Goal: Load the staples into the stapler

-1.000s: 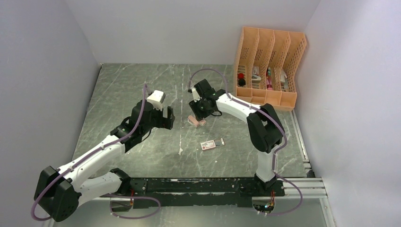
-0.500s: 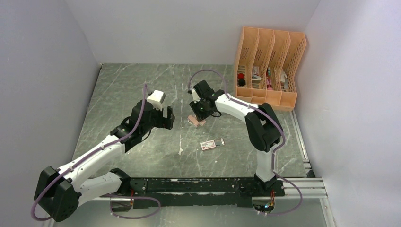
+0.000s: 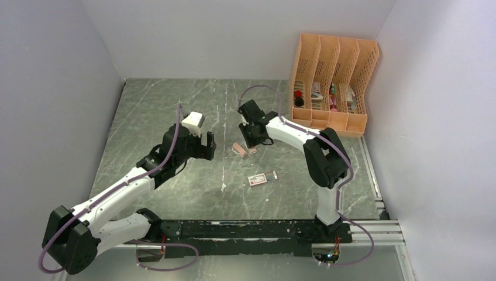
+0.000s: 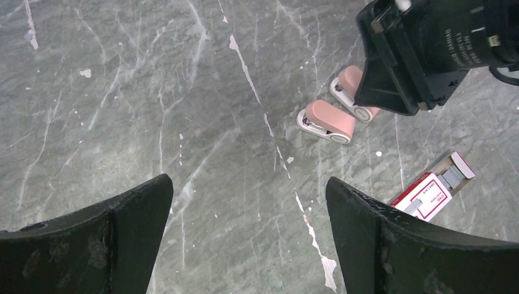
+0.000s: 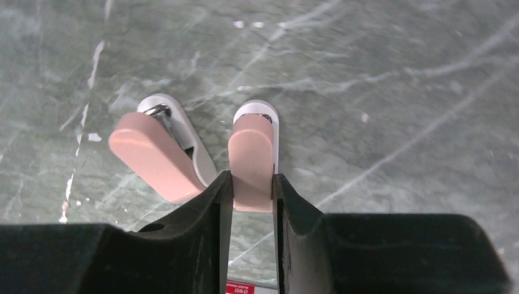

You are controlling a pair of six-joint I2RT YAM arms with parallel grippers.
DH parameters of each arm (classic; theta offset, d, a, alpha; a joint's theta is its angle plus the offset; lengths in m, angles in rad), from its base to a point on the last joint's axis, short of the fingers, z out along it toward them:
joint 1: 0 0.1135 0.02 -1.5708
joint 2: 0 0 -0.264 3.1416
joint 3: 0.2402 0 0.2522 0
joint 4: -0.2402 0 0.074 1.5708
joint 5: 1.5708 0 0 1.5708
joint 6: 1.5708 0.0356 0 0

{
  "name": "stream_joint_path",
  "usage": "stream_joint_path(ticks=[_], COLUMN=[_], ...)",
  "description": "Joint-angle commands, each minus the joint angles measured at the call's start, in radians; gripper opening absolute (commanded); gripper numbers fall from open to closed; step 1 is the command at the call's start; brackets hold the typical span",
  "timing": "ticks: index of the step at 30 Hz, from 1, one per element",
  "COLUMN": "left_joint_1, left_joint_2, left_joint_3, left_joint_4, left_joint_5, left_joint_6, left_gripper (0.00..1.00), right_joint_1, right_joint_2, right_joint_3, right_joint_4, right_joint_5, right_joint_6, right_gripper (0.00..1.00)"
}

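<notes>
Two salmon-pink mini staplers lie side by side mid-table. My right gripper (image 5: 252,184) has its jaws pressed against both sides of the right stapler (image 5: 253,156), near its rear end. The left stapler (image 5: 160,153) lies angled beside it, untouched. From above, the gripped stapler (image 3: 251,150) and the other stapler (image 3: 238,150) show just below the right gripper (image 3: 252,143). The staples box (image 3: 261,178), red and white with its grey tray slid partly out, lies nearer the arms. My left gripper (image 4: 250,202) hovers open and empty left of the staplers (image 4: 327,119), with the staples box (image 4: 431,193) by its right finger.
An orange mesh file organiser (image 3: 330,82) holding small items stands at the back right against the wall. White walls close in the table on three sides. A black rail (image 3: 251,229) runs along the near edge.
My right gripper narrowed its jaws onto the right stapler and drew slightly toward the back. The left arm stayed still.
</notes>
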Motion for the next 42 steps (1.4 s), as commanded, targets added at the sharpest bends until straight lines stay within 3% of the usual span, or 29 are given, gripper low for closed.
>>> stream_joint_path(ticks=[1,6,20,29,34,42], left_joint_1=[0.009,0.009,0.009,0.009,0.009,0.009], left_joint_2=[-0.014,-0.016,-0.003,-0.021,-0.015,0.032], left_joint_3=[0.023,0.03,0.05,0.046,0.055,0.123], left_joint_4=[0.007,0.005,-0.006,0.006,-0.005,-0.089], left_joint_5=[-0.009,-0.032,0.0,-0.004,-0.008,-0.052], left_joint_6=[0.001,-0.002,-0.008,-0.001,-0.023,-0.08], left_gripper=[1.0,0.99,1.0,0.99,0.99,0.99], right_joint_1=[0.0,0.004,0.051,0.06,0.051,-0.022], right_joint_2=[-0.091,-0.12,-0.162,-0.168,-0.231,-0.481], right_joint_3=[-0.034,-0.07,-0.171,-0.137,-0.161,-0.297], right_joint_4=[-0.011,-0.003,-0.045,-0.077,-0.045,0.114], right_joint_5=[0.155,0.159,0.368,0.399,0.378,0.309], right_joint_6=[0.242,0.411,0.681,0.661,0.628,0.503], right_gripper=[0.18,0.13,0.19,0.54,0.56,0.59])
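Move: The right hand already grips the right-hand stapler; the clear spot it is bound for lies about 3 cm back and 4 cm to the right, a centimetre or so lower. The other stapler sits close by, roughly 4 cm to the hand's left and 2 cm back, and the open staple box some 11 cm back and 4 cm right. From the idle left hand the spot is about 20 cm right, 3 cm ahead and 14 cm below. Swinging clockwise by nearly 40 degrees, the right hand carries the pinched stapler in a low arc, up about 2 cm, then down, back and to the right, away from the other stapler. There the fingers open and let go, and the empty hand climbs about 7 cm straight off, tilting slightly and drifting a little farther right. ##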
